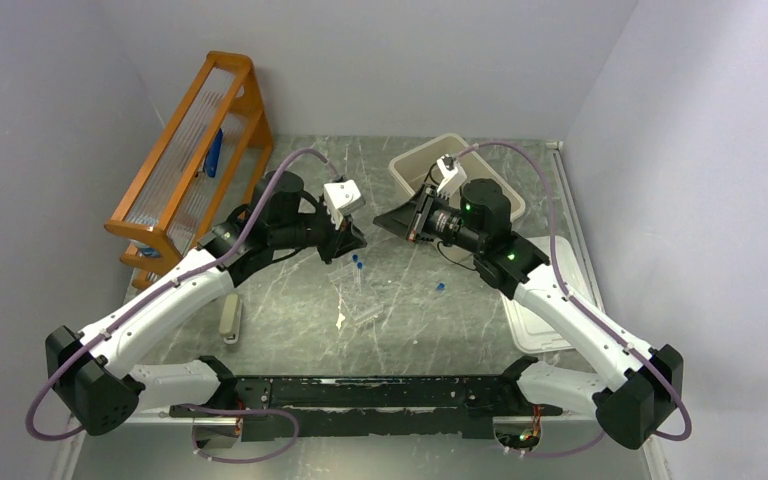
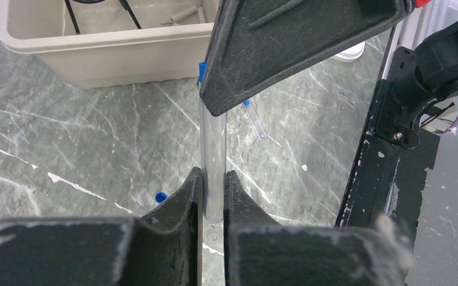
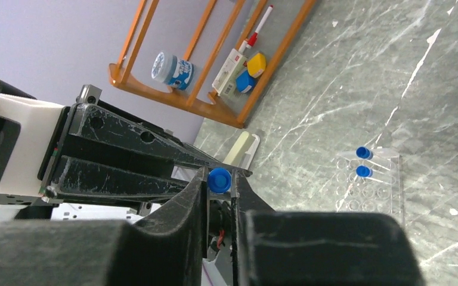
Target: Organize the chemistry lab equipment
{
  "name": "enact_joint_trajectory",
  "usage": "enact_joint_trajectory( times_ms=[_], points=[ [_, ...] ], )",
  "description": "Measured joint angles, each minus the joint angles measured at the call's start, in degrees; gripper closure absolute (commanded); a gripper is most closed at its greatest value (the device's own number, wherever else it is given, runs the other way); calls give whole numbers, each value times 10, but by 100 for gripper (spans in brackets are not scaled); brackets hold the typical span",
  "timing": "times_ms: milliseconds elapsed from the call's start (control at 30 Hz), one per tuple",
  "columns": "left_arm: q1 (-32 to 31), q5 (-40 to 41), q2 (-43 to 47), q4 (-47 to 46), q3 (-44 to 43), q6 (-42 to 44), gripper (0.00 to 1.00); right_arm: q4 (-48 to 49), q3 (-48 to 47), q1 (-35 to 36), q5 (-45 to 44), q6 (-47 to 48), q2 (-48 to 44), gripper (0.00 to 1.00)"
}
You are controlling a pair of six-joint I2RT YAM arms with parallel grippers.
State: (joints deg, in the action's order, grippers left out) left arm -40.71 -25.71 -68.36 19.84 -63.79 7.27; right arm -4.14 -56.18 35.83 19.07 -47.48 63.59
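Observation:
A clear thin tube (image 2: 213, 143) is held off the table, and my left gripper (image 2: 213, 177) is shut on its rounded bottom end. The tube's other end carries a blue cap (image 3: 219, 177). My right gripper (image 3: 219, 186) is shut on that cap, its pads against both sides. In the top view the two grippers meet tip to tip over the middle of the table, left gripper (image 1: 352, 240) facing right gripper (image 1: 385, 222). In the left wrist view the right gripper's black finger (image 2: 286, 47) covers the tube's top.
A beige bin (image 2: 95, 56) holding a black wire item stands at the back. A clear rack (image 3: 373, 187) holds two blue-capped tubes. Another tube (image 2: 255, 119) with a blue cap (image 2: 161, 196) lies on the table. The orange rack (image 1: 195, 150) is far left, a white lid (image 1: 540, 330) right.

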Motion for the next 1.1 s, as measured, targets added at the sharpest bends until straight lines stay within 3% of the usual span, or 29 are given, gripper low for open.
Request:
enact_joint_trajectory(
  times_ms=[100,267,567,867,1100],
  points=[
    [0,2,0,0,0,-3,48,2,1,-2,7,9,0,92],
    [0,43,0,1,0,-24,31,-3,1,-2,-12,56,0,93],
    [0,193,33,1,0,-98,32,-9,10,23,-123,188,-1,94],
    [0,411,101,0,42,-160,33,14,87,189,-336,276,40,96],
    [0,497,117,10,57,-161,33,70,133,239,-420,302,101,96]
  ],
)
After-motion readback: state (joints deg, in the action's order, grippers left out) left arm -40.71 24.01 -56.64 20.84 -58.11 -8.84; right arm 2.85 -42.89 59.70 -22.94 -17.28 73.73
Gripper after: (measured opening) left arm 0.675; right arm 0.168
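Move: Both hands hold one blue-capped test tube, the right by its cap, the left lower down. The clear tube rack lies almost straight below the right hand, roughly 26 cm down, 1 cm back and 3 cm left; from the left hand it is 1 cm ahead, 2 cm left and 22 cm down. From the right hand, a loose tube lies about 14 cm right, 1 cm ahead and 29 cm down, the beige bin 20 cm ahead, 18 cm right and 24 cm down. Left hand lets go, swinging 13 cm left, while the right lowers the tube 16 cm towards the rack. ##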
